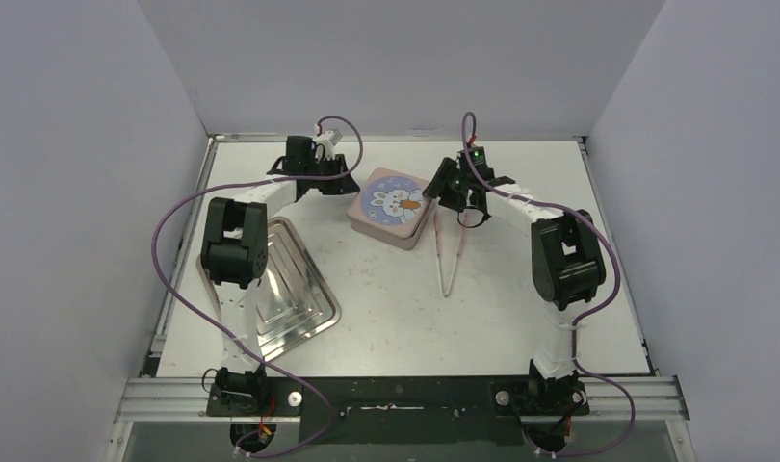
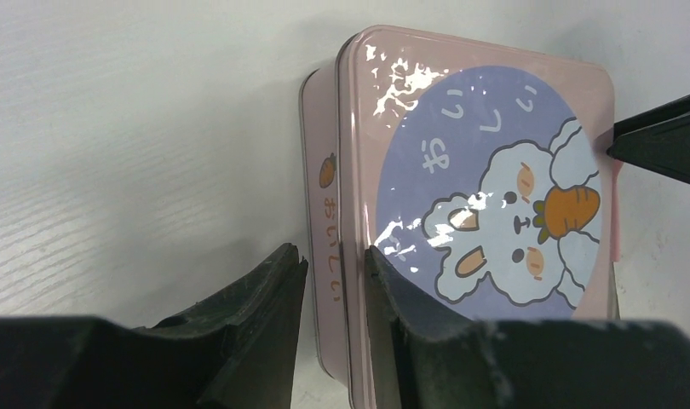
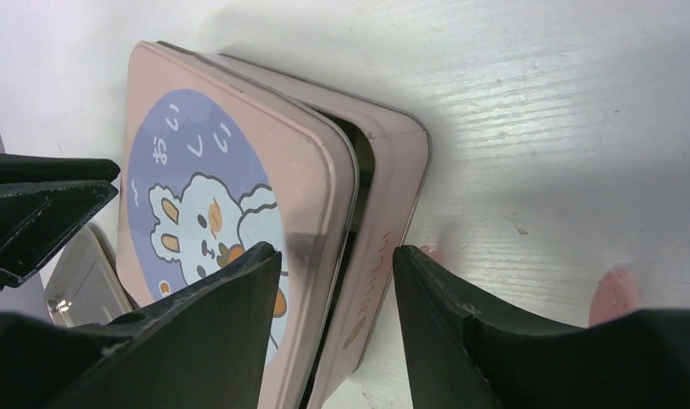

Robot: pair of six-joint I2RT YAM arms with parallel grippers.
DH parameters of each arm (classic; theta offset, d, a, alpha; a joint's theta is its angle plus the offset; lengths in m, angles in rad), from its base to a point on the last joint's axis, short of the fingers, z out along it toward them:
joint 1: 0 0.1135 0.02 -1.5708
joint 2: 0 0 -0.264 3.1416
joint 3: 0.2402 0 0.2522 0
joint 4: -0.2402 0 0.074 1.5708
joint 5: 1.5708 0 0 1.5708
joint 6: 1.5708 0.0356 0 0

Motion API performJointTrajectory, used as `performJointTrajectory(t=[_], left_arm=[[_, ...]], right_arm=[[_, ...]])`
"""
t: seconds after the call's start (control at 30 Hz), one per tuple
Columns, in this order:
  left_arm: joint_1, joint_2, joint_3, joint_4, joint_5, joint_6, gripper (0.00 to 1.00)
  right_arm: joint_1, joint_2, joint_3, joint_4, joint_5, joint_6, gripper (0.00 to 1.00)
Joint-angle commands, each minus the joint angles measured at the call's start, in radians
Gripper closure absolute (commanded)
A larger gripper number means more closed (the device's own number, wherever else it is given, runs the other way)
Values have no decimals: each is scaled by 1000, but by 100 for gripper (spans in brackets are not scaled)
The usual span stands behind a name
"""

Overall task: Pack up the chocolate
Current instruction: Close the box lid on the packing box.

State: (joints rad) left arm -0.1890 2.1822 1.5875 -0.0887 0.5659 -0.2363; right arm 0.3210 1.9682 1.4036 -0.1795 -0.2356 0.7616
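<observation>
No chocolate shows in any view. The square pink tin (image 1: 396, 207) with the rabbit-picture lid (image 2: 495, 128) sits mid-table. Its lid lies skewed on the base, with a dark gap along the right side (image 3: 359, 196). My left gripper (image 1: 351, 189) is at the tin's left edge. There its jaws (image 2: 333, 256) stand narrowly pinched across the side wall and lid rim. My right gripper (image 1: 438, 191) is at the tin's right edge. Its jaws (image 3: 337, 251) stand open astride the lid edge and wall, with one finger over the lid and the other off the wall.
A silver stepped metal tray (image 1: 295, 289) lies at the left, partly under the left arm. Pink tweezers (image 1: 450, 252) lie on the table just right of the tin, below the right gripper. White walls enclose the table on three sides.
</observation>
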Motion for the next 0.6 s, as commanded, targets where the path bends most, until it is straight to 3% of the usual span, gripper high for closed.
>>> performJointTrajectory(t=[0.0, 0.2, 0.43, 0.57], left_arm=[[-10, -27, 4, 75, 42, -35, 69], [-19, -24, 24, 34, 11, -6, 69], [-45, -4, 20, 32, -3, -2, 69], [-57, -1, 25, 20, -18, 8, 68]], right_arm=[[15, 8, 43, 23, -34, -25, 49], [24, 48, 58, -15, 17, -18, 55], [10, 54, 29, -12, 91, -21, 77], [9, 33, 16, -9, 127, -33, 74]])
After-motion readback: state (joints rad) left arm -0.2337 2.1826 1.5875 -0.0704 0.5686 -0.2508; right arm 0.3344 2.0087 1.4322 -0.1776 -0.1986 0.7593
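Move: The lid's middle lies some 9 cm to the left hand's right, 3 cm back and slightly below; the hand is at its left rim. The packing box sits under it, roughly 10 cm right, 4 cm back and 4 cm down; the large tray is about 20 cm left and 25 cm back. From the right hand, at the opposite rim, the lid's middle is about 9 cm left, 2 cm back and 2 cm below, and the tongs some 15 cm back and 4 cm right. Rightward by about 2.5 cm, the left hand pushes in over the lid's left rim with its opening unchanged, bringing its outer fingertip up against the rim. The right hand dips about 1 cm while edging 1 cm left, then eases slightly right and forward, closing its fingers from roughly half to a quarter open on the lid's right rim. ##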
